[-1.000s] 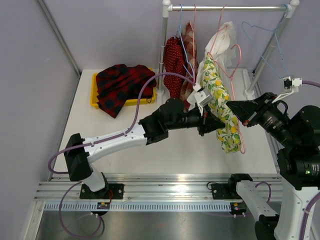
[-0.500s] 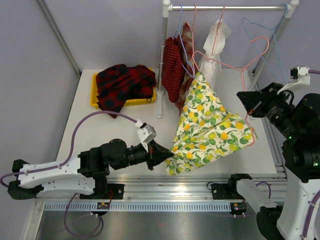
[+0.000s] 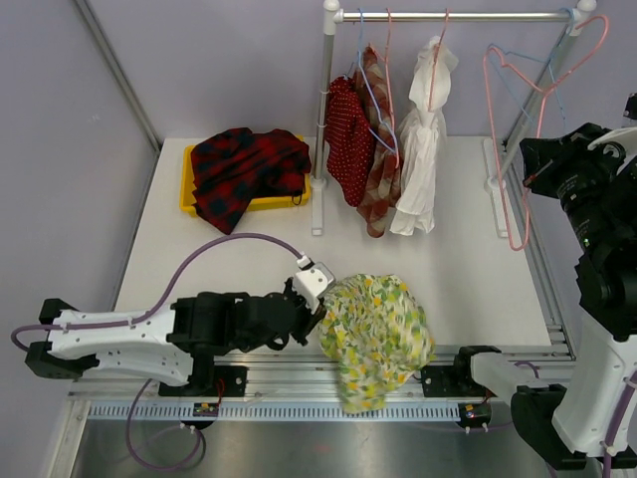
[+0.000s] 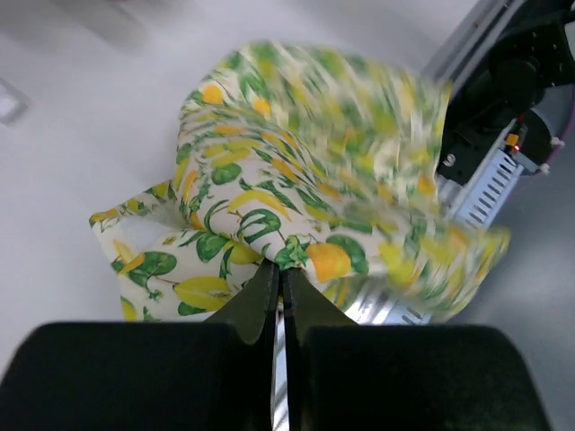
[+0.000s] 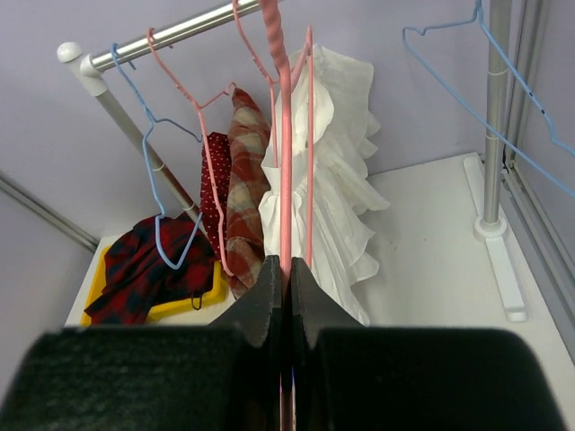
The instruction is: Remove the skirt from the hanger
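Observation:
The skirt (image 3: 378, 334), white with a lemon and leaf print, is held in the air above the table at the near edge, and its lower part hangs over the front rail. It is off the hanger. My left gripper (image 3: 321, 317) is shut on the skirt's left edge; the left wrist view shows the fabric (image 4: 296, 180) pinched at the tips of that gripper (image 4: 280, 269). The bare pink hanger (image 3: 517, 244) hangs at the far right with my right gripper (image 3: 526, 164) shut on it. In the right wrist view its wire (image 5: 286, 180) runs straight up from between that gripper's tips (image 5: 286, 265).
A clothes rack (image 3: 448, 16) at the back holds a red dotted garment (image 3: 346, 139), a plaid one (image 3: 378, 184), a white ruffled one (image 3: 418, 169) and a blue hanger (image 3: 516, 80). A yellow tray (image 3: 187, 189) with red-black plaid cloth (image 3: 244, 164) sits back left.
The skirt slid off the pink hanger as my left arm pulled it back to the near edge, where it swings in the air. My right gripper swung the hanger up and to the right.

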`<action>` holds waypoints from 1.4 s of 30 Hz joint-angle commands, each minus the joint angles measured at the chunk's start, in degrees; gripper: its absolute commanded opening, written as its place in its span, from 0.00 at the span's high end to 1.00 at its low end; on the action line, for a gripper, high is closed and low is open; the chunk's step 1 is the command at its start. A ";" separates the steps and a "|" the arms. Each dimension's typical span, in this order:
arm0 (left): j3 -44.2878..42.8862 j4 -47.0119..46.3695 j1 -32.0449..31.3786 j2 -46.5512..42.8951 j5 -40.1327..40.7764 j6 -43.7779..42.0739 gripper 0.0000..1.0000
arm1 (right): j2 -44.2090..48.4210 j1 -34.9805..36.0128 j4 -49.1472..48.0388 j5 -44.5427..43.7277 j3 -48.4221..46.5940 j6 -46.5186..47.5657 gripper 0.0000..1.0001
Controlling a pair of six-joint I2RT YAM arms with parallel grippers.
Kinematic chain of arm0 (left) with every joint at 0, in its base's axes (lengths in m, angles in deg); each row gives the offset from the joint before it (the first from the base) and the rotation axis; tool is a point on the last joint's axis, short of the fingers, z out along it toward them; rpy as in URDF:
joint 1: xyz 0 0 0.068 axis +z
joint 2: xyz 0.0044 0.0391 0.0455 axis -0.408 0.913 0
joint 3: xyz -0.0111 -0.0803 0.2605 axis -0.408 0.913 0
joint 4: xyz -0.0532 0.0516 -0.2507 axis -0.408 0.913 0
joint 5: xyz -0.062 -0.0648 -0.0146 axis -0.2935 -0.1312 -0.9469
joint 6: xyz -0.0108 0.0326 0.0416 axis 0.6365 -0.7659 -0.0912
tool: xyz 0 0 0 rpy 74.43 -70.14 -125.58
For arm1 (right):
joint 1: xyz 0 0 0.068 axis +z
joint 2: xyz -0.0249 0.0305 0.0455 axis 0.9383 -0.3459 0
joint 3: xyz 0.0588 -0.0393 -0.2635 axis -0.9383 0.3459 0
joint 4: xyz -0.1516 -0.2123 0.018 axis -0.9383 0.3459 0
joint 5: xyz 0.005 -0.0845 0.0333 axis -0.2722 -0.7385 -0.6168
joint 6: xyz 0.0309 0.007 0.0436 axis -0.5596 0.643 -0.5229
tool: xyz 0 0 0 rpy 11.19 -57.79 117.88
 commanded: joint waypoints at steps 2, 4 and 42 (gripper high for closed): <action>-17.60 2.61 0.51 3.04 12.95 -11.56 1.00 | -4.13 0.26 -1.89 -2.13 -1.04 1.86 1.00; -23.21 4.11 3.23 5.05 13.33 -15.18 1.00 | -6.06 0.26 -2.07 -2.04 -1.04 2.12 1.00; -61.74 3.74 75.23 59.64 -8.73 -11.16 0.04 | -16.35 0.26 -15.43 -3.62 7.40 3.79 1.00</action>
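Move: The lemon skirt, already off its hanger and in the left fingers, is bound for the yellow bin, roughly 43 cm ahead, 19 cm left and 18 cm below that hand. The plaid shirt lies in the bin; the dotted garment hangs about 40 cm ahead and 7 cm right, 12 cm higher. The right hand holds the empty pink hanger; the rail's free stretch is about 25 cm straight ahead, 8 cm up, between the white dress (10 cm left, 8 cm below) and blue hanger (10 cm right, 3 cm below), both also 25 cm ahead. The skirt is swung by the left hand in a high arc to the yellow bin, nearly 50 cm forward and 20 cm left, rising some 30 cm and then dropping steeply as the wrist turns counter-clockwise; the fingers spread on the way down and let it go. Meanwhile the right hand keeps its pinch on the pink hanger, taking it about 15 cm forward and 10 cm down towards the rail, tipping slightly downward, then stays there. ##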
